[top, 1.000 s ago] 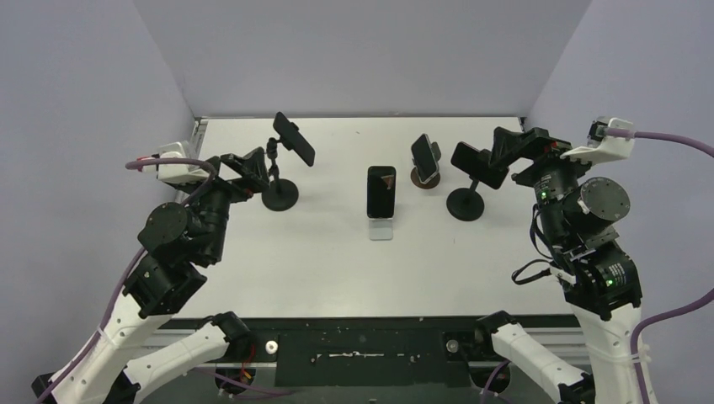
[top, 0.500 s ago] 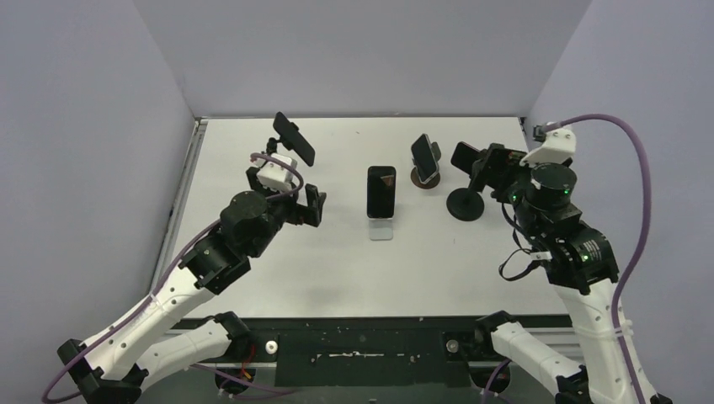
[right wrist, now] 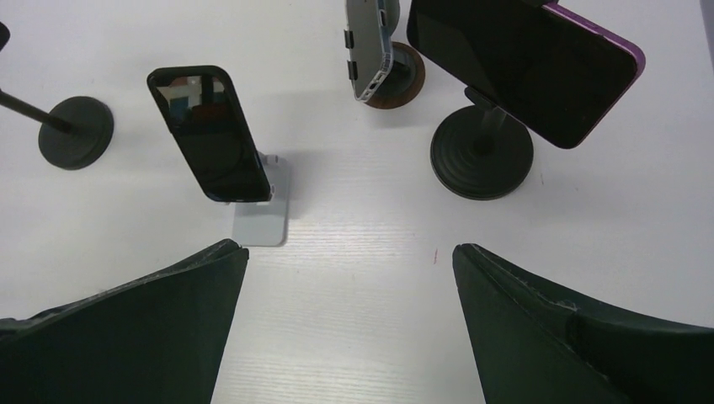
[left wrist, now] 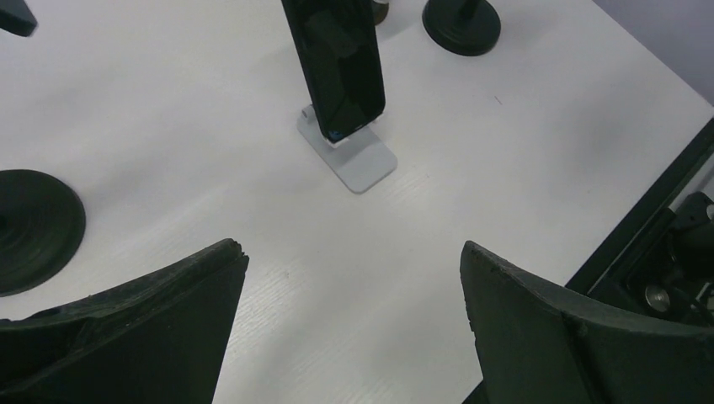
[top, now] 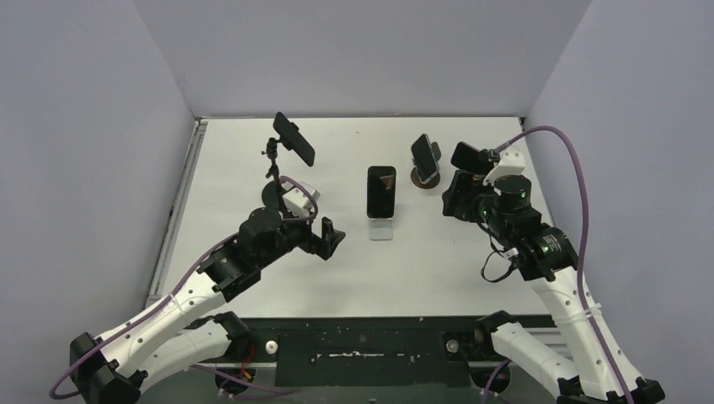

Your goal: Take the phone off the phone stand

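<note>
Several phones stand on stands. In the middle, a black phone (top: pixel 380 191) (left wrist: pixel 337 67) (right wrist: pixel 210 135) leans upright on a white stand (top: pixel 380 231) (left wrist: pixel 358 160) (right wrist: pixel 261 220). My left gripper (top: pixel 333 240) (left wrist: pixel 352 252) hovers open just left of and nearer than that stand, holding nothing. My right gripper (top: pixel 453 200) (right wrist: pixel 349 251) is open and empty, hovering right of the white stand and partly covering the right black stand (right wrist: pixel 482 151), which holds a purple-cased phone (top: pixel 468 157) (right wrist: pixel 522 63).
A black phone (top: pixel 294 139) sits on a tall black stand whose base (left wrist: pixel 34 227) (right wrist: pixel 76 130) is at the back left, partly hidden by my left arm. A grey phone (top: pixel 425 157) (right wrist: pixel 368 42) rests in a round brown stand (right wrist: pixel 402 76). Side walls close in both sides.
Both arms have swung from the outer stands in toward the table's middle and dropped lower. The left gripper now sits close to the white stand. Both grippers stayed open; no phone moved.
</note>
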Controlling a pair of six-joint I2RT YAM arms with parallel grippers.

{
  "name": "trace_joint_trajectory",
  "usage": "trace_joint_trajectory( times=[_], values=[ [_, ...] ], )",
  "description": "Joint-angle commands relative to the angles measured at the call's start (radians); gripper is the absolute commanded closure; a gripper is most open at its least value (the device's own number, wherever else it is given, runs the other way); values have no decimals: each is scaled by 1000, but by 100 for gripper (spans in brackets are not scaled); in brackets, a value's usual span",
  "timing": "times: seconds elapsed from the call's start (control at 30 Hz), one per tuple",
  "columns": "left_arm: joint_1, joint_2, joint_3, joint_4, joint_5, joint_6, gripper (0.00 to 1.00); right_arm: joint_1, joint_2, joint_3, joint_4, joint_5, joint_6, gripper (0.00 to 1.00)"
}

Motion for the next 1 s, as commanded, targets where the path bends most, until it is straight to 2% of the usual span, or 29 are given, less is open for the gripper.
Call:
trace_joint_trajectory(
  times=[0.0,0.17,0.3,0.43,0.53,0.6,0.7,0.77,0.87,0.97],
  values=[
    [0,-19,-23,75,130,-8,3,7,-35,-51,131,92,64,0],
    [-3,-5,-40,98,170,-30,3,5,-78,-167,267,38,89,0],
    [-2,8,-42,108,146,-55,3,6,-84,-264,379,-17,159,0],
    [-2,0,-43,102,117,-58,3,6,-92,-366,556,-169,202,0],
    [-3,-33,-57,112,73,-58,3,24,-22,-363,606,-259,180,0],
    [-2,-69,-68,114,43,-53,3,89,34,-340,602,-185,157,0],
    [-4,-111,-80,117,-19,-48,3,333,141,-266,566,146,89,0],
    [-4,-133,-88,119,-52,-42,2,451,237,-196,521,364,86,0],
    [-4,-153,-87,111,-88,-35,3,517,361,-105,464,594,169,0],
    [-5,-173,-90,104,-115,-32,3,527,438,-65,458,691,262,0]
  ],
)
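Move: The phone on the silver stand lies about 9 cm ahead of the open right hand, 17 cm to its left and some 12 cm below. The wood-base phone is about 18 cm ahead and 5 cm left of that hand, the black-stand phone about 14 cm ahead and 9 cm right. From the left hand, the silver-stand phone is roughly 13 cm ahead, 13 cm right and 10 cm below. The open right hand sinks about 7 cm, swinging some 15 cm left to face the silver-stand phone. ##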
